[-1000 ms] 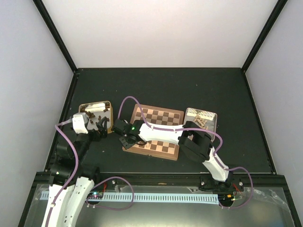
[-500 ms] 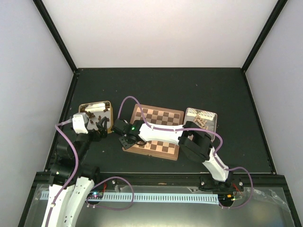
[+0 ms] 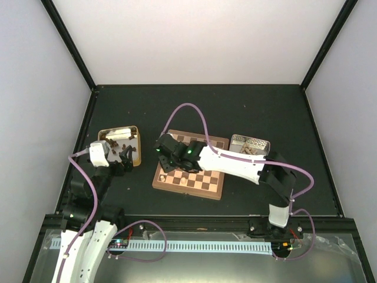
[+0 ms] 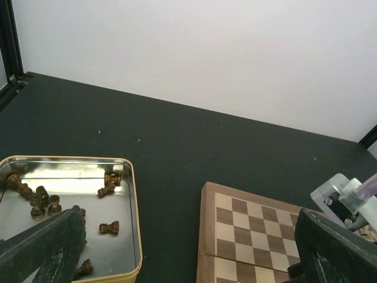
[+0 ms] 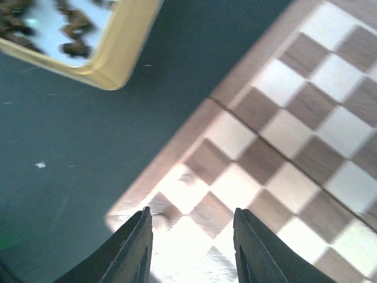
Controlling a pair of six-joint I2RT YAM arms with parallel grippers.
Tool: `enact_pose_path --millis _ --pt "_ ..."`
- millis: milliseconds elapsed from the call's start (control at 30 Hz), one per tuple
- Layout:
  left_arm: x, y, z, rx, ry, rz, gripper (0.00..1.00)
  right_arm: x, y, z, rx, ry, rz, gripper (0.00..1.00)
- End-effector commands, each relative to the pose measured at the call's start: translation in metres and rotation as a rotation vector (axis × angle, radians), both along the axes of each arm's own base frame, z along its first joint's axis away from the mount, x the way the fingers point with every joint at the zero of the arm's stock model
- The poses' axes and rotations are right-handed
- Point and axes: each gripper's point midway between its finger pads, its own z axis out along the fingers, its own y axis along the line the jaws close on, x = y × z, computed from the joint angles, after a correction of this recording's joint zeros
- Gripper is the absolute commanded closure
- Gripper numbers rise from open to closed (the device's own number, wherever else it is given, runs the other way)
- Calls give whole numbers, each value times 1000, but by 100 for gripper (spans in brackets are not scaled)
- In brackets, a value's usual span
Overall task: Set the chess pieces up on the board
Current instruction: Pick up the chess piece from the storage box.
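The board (image 3: 203, 181) lies mid-table, and its near-left part fills the right wrist view (image 5: 294, 135). My right gripper (image 3: 167, 154) hovers over the board's left side, open, with nothing between its fingers (image 5: 191, 217). Two blurred pale chess pieces (image 5: 187, 177) stand on squares near that corner, one (image 5: 158, 213) just beside the left fingertip. My left gripper (image 3: 123, 160) hangs wide open between the left tin and the board (image 4: 253, 227); its fingers (image 4: 53, 244) frame the left wrist view. Dark chess pieces (image 4: 109, 227) lie in the gold-rimmed tin (image 4: 134, 236).
The left tin (image 3: 135, 154) holds several dark pieces; its corner shows in the right wrist view (image 5: 112, 73). A silver tin (image 3: 263, 143) with pale pieces (image 3: 248, 152) stands right of the board. The right arm's forearm (image 3: 230, 164) crosses above the board. Black frame rails border the mat.
My right gripper has opened and drawn back from the board's near-left corner toward its far-left side. The right elbow has swung out to the right. The left arm has not moved.
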Motion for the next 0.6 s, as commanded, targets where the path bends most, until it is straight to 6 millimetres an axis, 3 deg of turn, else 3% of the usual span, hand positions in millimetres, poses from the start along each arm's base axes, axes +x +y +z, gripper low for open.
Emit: enact_pose_path --millis 0,100,267,433,567 --pt "0 4 1 -4 3 22 1 26 -41 -5 -9 -26 -132 60" --pt "1 0 0 -5 13 2 1 41 -83 -4 -23 -41 -220 60" --pt "4 -8 -2 -8 19 -42 1 60 -186 -8 -55 -58 -430 60" --pt "7 -16 -3 -12 29 -83 1 60 -285 -38 -151 -32 -622 60" --pt "11 -19 -4 -9 41 -99 1 65 -329 -59 -186 1 -711 60"
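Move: The white chess pieces in the storage box, the right hand's next goal, lie about 32 cm to its right, 5 cm ahead and 12 cm below. Between them is the chessboard, its middle about 8 cm to the right, level with the hand and 11 cm lower; the piece just placed stands some 3 cm left and 2 cm back. From the left hand, the boxed pieces lie about 50 cm right, 6 cm ahead and 26 cm below. The right hand sweeps some 30 cm right to above the storage box, turning about 35 degrees clockwise, part-open. ##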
